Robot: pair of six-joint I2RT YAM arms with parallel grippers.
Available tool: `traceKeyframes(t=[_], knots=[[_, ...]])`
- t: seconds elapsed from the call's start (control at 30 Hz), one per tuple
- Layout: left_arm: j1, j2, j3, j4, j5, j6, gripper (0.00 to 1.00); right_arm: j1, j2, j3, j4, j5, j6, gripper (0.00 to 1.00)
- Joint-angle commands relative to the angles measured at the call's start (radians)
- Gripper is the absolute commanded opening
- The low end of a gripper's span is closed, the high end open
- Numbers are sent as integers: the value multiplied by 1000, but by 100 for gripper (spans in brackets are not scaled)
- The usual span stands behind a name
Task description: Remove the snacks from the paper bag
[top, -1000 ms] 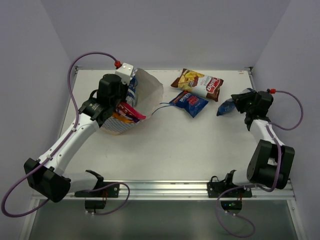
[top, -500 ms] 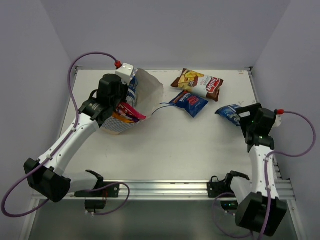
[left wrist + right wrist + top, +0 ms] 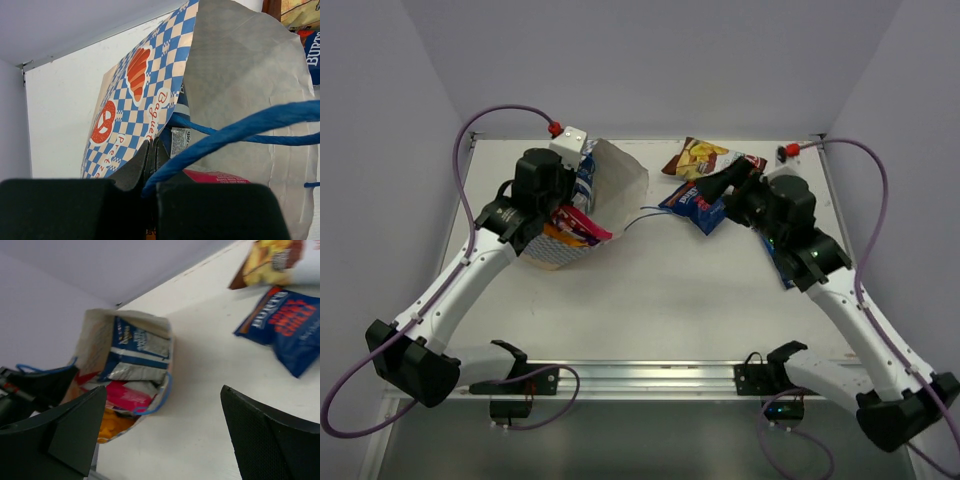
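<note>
The paper bag (image 3: 618,178) lies tipped with its mouth toward the table's middle, and my left gripper (image 3: 558,208) is shut on its rim. Up close, the left gripper (image 3: 150,150) pinches the checkered paper bag (image 3: 131,102) edge, with the blue string handle (image 3: 240,131) running across its fingers. My right gripper (image 3: 163,388) hangs open well to the right of the bag's (image 3: 94,335) mouth, where blue-and-white (image 3: 136,354), pink (image 3: 125,397) and orange (image 3: 113,423) snacks show. On the table lie a blue packet (image 3: 692,207), a brown-and-white packet (image 3: 705,157) and a blue Doritos packet (image 3: 784,268), this one half under my right arm. The right gripper (image 3: 712,190) hovers over the blue packet.
Walls close the table off at the back and on both sides. A metal rail (image 3: 640,375) runs along the near edge between the arm bases. A purple cable (image 3: 865,190) loops above the right arm, and another cable (image 3: 490,115) arcs over the back left corner.
My right gripper let go of the blue Doritos packet at the right side, opened wide and swung left toward the bag. The left gripper and the bag stayed put.
</note>
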Motion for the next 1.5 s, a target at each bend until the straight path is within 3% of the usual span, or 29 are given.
traceKeyframes(t=[0.0,0.17,0.3,0.77,0.87,0.9,1.0,1.03,1.13,1.27,1.47], knots=[[6,-26,39,-7,29,-23,0,148,185,148,105,68,-16,98],[6,-29,47,-11,35,-34,0,302,464,388,145,105,-13,94],[4,-30,61,-13,53,-64,0,351,703,525,157,106,11,94],[6,-33,69,-11,99,-112,0,382,1083,714,293,68,32,95],[6,-38,64,-16,95,-110,0,382,1113,740,287,68,35,82],[6,-38,62,-19,84,-109,0,380,1114,734,298,59,24,68],[4,-47,52,-22,56,-104,0,380,1059,659,393,45,-8,42],[6,-49,49,-22,47,-100,0,382,1039,618,417,42,-20,27],[6,-55,26,-24,23,-92,0,379,963,561,473,45,-62,8],[6,-60,9,-31,-20,-83,0,374,861,502,508,1,-88,0],[6,-58,-13,-31,-63,-72,0,360,683,421,542,-56,-129,0]])
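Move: The blue crisp packet still in the paper bag lies some 30 cm to the open right hand's left, 13 cm ahead and 16 cm below it. The red packet beside it in the bag sits about 5 cm ahead, 31 cm left and 18 cm down. On the table, roughly 21 cm below, the Burts packet is 13 cm ahead and the yellow-brown snack bag 25 cm ahead, 5 cm right. From the left hand, on the paper bag's rim, the blue packet is about 6 cm ahead, 5 cm right, 10 cm lower. The right hand sweeps fast to the left and forward with open fingers, rising barely 2 cm at first and then sinking into the mouth of the paper bag, about 29 cm left and 12 cm out in all while turning some 20 degrees counter-clockwise. There it shuts its fingers on the end of the blue packet and pulls up about 7 cm, drawing back a few centimetres as it rises, while the left hand keeps its pinch on the bag's rim and shifts only a centimetre or two. ##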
